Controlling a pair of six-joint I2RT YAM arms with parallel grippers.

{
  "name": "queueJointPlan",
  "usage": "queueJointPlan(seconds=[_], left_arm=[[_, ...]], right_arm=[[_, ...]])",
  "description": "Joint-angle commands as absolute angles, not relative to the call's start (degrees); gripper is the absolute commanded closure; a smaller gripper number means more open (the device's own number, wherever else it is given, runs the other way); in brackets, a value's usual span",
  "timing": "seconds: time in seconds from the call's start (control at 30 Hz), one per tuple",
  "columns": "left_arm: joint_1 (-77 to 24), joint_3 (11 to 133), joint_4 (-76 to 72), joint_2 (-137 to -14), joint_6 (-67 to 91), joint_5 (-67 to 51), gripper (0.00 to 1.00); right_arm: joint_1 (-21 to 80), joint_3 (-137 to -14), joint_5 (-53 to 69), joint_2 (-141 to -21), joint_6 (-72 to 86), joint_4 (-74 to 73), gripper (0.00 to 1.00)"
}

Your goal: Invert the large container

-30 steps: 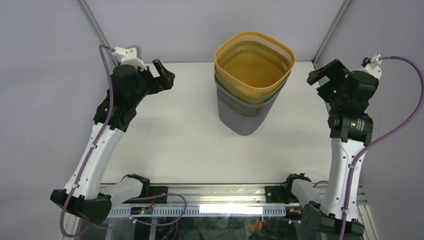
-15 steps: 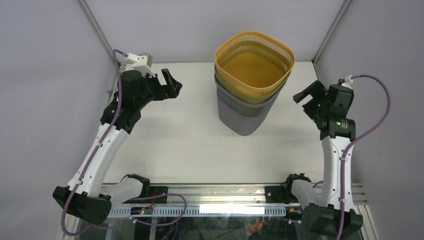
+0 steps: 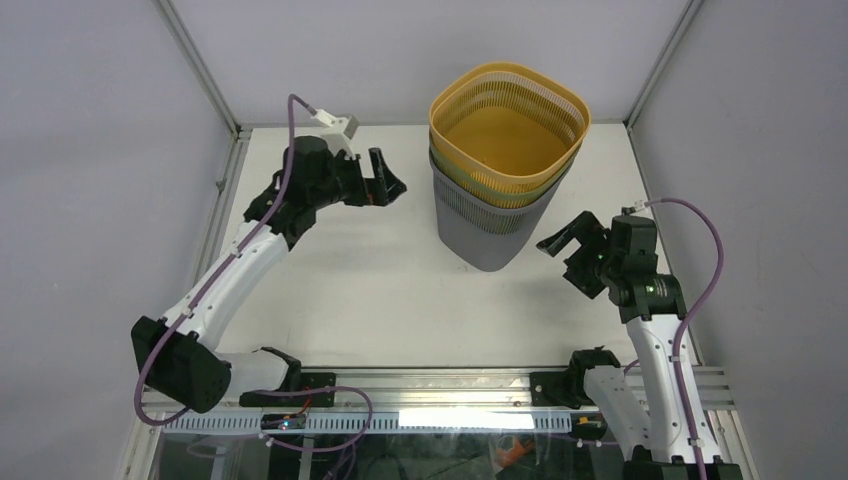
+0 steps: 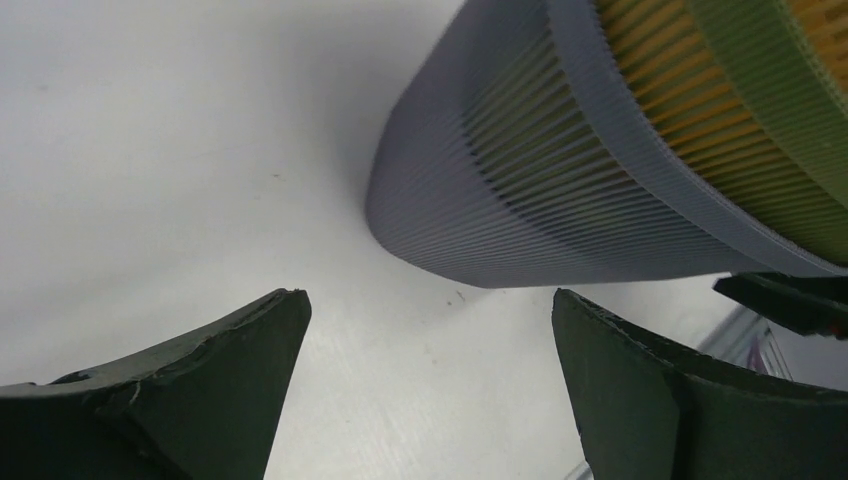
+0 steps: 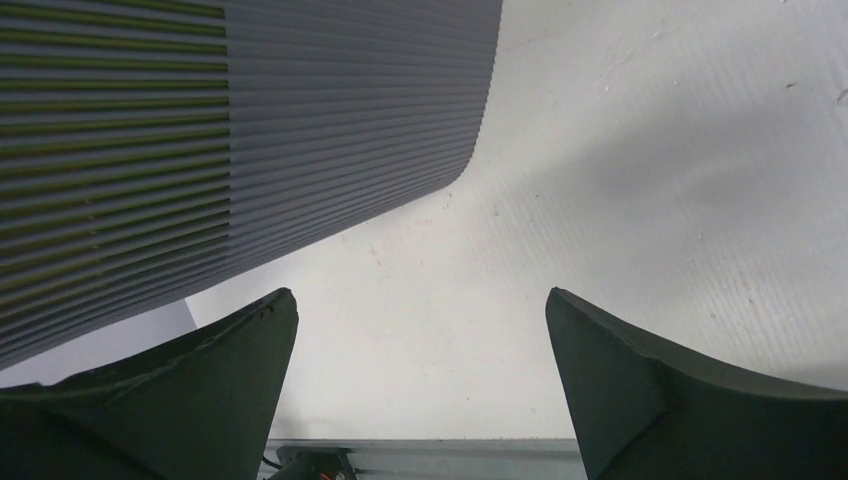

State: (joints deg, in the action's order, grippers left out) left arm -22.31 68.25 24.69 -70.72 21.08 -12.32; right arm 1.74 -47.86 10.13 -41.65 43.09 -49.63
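Note:
The large container is a nest of slatted baskets standing upright at the back middle of the table: a grey outer one [image 3: 487, 222], a green one showing as a rim [image 3: 470, 178], and a yellow one [image 3: 508, 118] on top. My left gripper [image 3: 385, 181] is open and empty, just left of the grey wall, which shows in the left wrist view [image 4: 520, 180]. My right gripper [image 3: 562, 238] is open and empty, just right of the grey base, which shows in the right wrist view [image 5: 250, 150].
The white table [image 3: 350, 290] carries nothing else. Metal frame posts stand at the back corners [image 3: 200, 65]. The aluminium rail with the arm bases runs along the near edge [image 3: 430, 385]. Grey walls enclose both sides.
Both arms have swung inward and down toward the baskets: the left gripper moved right, the right gripper moved left and nearer the table. The baskets have not moved.

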Motion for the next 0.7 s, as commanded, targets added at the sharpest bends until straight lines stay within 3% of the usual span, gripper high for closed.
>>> queueJointPlan(seconds=[0.0,0.27,0.5,0.67], left_arm=[[-28.01,68.39,13.14,-73.28,20.71,-20.82,0.01],[-32.23,65.54,-0.23,-79.83,19.82,-24.37,0.02],[-37.08,77.6,-3.01,-93.12,19.68,-24.48,0.03],[-40.99,87.34,-4.36,-102.51,20.51,-24.88,0.03]], right_arm=[[2.65,-47.9,12.79,-40.69,43.96,-51.49,0.01],[2.68,-52.1,10.67,-40.4,41.45,-54.73,0.01],[2.68,-55.01,10.77,-40.12,40.49,-56.05,0.0],[2.66,-64.04,5.45,-42.16,37.24,-61.5,0.01]])
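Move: The large grey container stands about 25 cm to the left hand's right and some 7 cm ahead, its middle roughly 13 cm below that hand. Two baskets are nested in it, at the same 7 cm ahead and 25 cm right: the green one's middle about 10 cm below the hand, the yellow one's about 5 cm below. From the right hand the grey container lies some 19 cm ahead, 14 cm left and 6 cm below. The left hand, fingers staying wide open, sweeps about 18 cm to the right into the near left side of the grey container and pushes it along, sinking some 4 cm on the way, easing back a little before reaching forward again, and turning about 25 degrees clockwise. Beyond the container's near right side, the open right hand draws back about 2 cm, then rises some 3 cm without gripping anything. ##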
